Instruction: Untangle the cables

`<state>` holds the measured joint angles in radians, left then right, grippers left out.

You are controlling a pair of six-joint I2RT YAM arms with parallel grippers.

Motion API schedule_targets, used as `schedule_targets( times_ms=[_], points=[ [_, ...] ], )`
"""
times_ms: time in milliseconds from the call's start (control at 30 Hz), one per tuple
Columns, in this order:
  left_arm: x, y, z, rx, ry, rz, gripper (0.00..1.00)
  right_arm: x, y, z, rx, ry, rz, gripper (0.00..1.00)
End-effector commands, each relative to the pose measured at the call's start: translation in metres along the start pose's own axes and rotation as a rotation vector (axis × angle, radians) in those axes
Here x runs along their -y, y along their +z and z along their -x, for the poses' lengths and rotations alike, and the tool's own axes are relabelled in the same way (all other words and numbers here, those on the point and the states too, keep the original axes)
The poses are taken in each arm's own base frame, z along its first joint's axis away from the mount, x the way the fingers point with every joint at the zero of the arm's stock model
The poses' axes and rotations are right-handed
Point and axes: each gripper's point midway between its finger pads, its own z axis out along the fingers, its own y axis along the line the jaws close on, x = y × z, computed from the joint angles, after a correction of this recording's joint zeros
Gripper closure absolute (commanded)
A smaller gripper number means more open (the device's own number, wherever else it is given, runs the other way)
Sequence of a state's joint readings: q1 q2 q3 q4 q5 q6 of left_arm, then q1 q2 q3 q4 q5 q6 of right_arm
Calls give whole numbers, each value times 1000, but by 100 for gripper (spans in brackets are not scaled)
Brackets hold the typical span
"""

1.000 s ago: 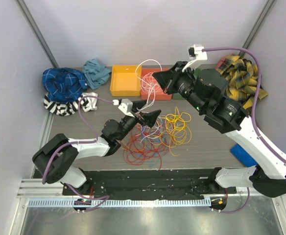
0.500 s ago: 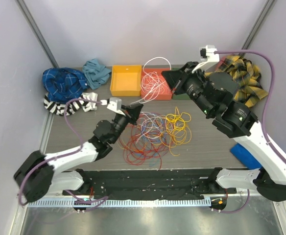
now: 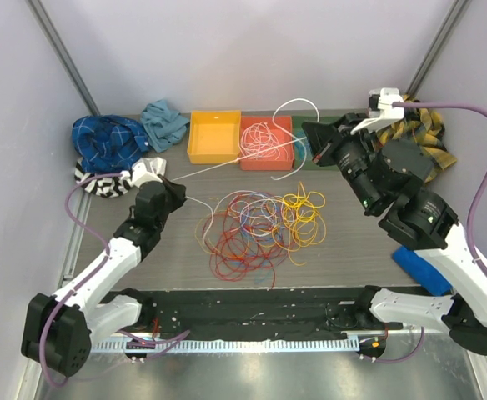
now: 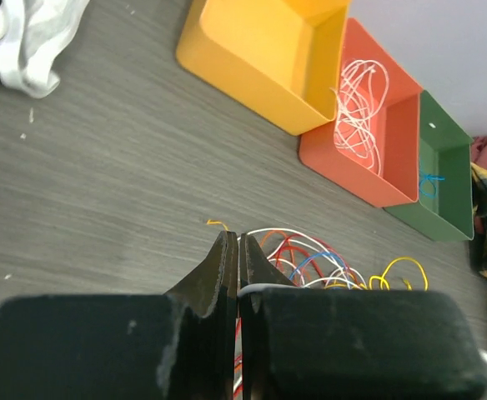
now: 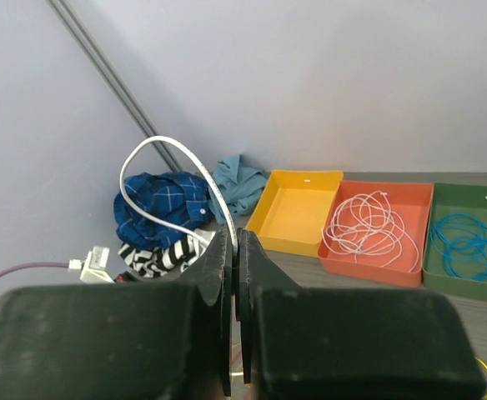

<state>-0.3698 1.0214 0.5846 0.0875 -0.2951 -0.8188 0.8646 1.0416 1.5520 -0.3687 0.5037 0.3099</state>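
Note:
A tangle of thin cables [image 3: 256, 227], red, orange, white and blue, lies mid-table, with yellow loops [image 3: 303, 210] at its right. One white cable [image 3: 239, 159] stretches taut between both grippers. My left gripper [image 3: 177, 190] is at the left of the pile, shut on that cable; in the left wrist view the strand [image 4: 257, 288] is pinched between the closed fingers [image 4: 227, 258]. My right gripper [image 3: 308, 132] hangs above the bins, shut on the cable's other part, whose free end loops upward [image 5: 148, 158].
Along the back stand a yellow bin [image 3: 214, 137], an orange bin [image 3: 287, 163] holding white cable [image 5: 369, 227], and a green bin [image 5: 469, 279] holding blue cable. Blue plaid [image 3: 106, 142], teal [image 3: 164, 123] and striped [image 3: 97, 185] cloths lie back left; a yellow plaid cloth [image 3: 414, 125] back right.
My left gripper shut on the white cable and drew back to the left. My right gripper moved right and up, pulling the cable taut between the grippers.

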Motion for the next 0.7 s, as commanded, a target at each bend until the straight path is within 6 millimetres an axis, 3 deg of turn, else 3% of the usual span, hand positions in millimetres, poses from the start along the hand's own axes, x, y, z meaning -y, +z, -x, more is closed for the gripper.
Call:
schedule_targets(
  times_ms=[0,200,333,667],
  points=[
    [-36,-1,-10,-63,-64,152,100,17,-19,50,169,54,-61,99],
    [14,-2,-7,-138,-40,-56,100,5,-7,10,74,54,3,99],
    [43,-12,2,-161,7,-180,100,-2,7,-29,-18,49,32,99],
    [108,-64,22,-225,105,-474,100,-6,17,-95,-166,28,78,99]
  ],
)
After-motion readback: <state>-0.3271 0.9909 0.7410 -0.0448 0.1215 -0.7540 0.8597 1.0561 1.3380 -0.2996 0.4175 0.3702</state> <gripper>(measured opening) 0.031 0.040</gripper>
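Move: The tangled pile lies about 23 cm to the left hand's right, some 5 cm nearer the base and 17 cm lower; the yellow bin is 26 cm ahead and 9 cm right of that hand, the red bin 26 cm ahead and 27 cm right. From the high right hand, the pile is 8 cm left, 3 cm ahead and roughly 50 cm below, with the yellow cables 8 cm ahead and 9 cm right, and the red bin about 34 cm ahead and 3 cm left. Both shut grippers keep their pinch on the white cable stretched between them and ease in towards each other. The right hand sinks about 8 cm towards the pile, drifting left in the later part; the left first dips slightly, then climbs and swings right towards the right hand, turning some 20 degrees clockwise. ##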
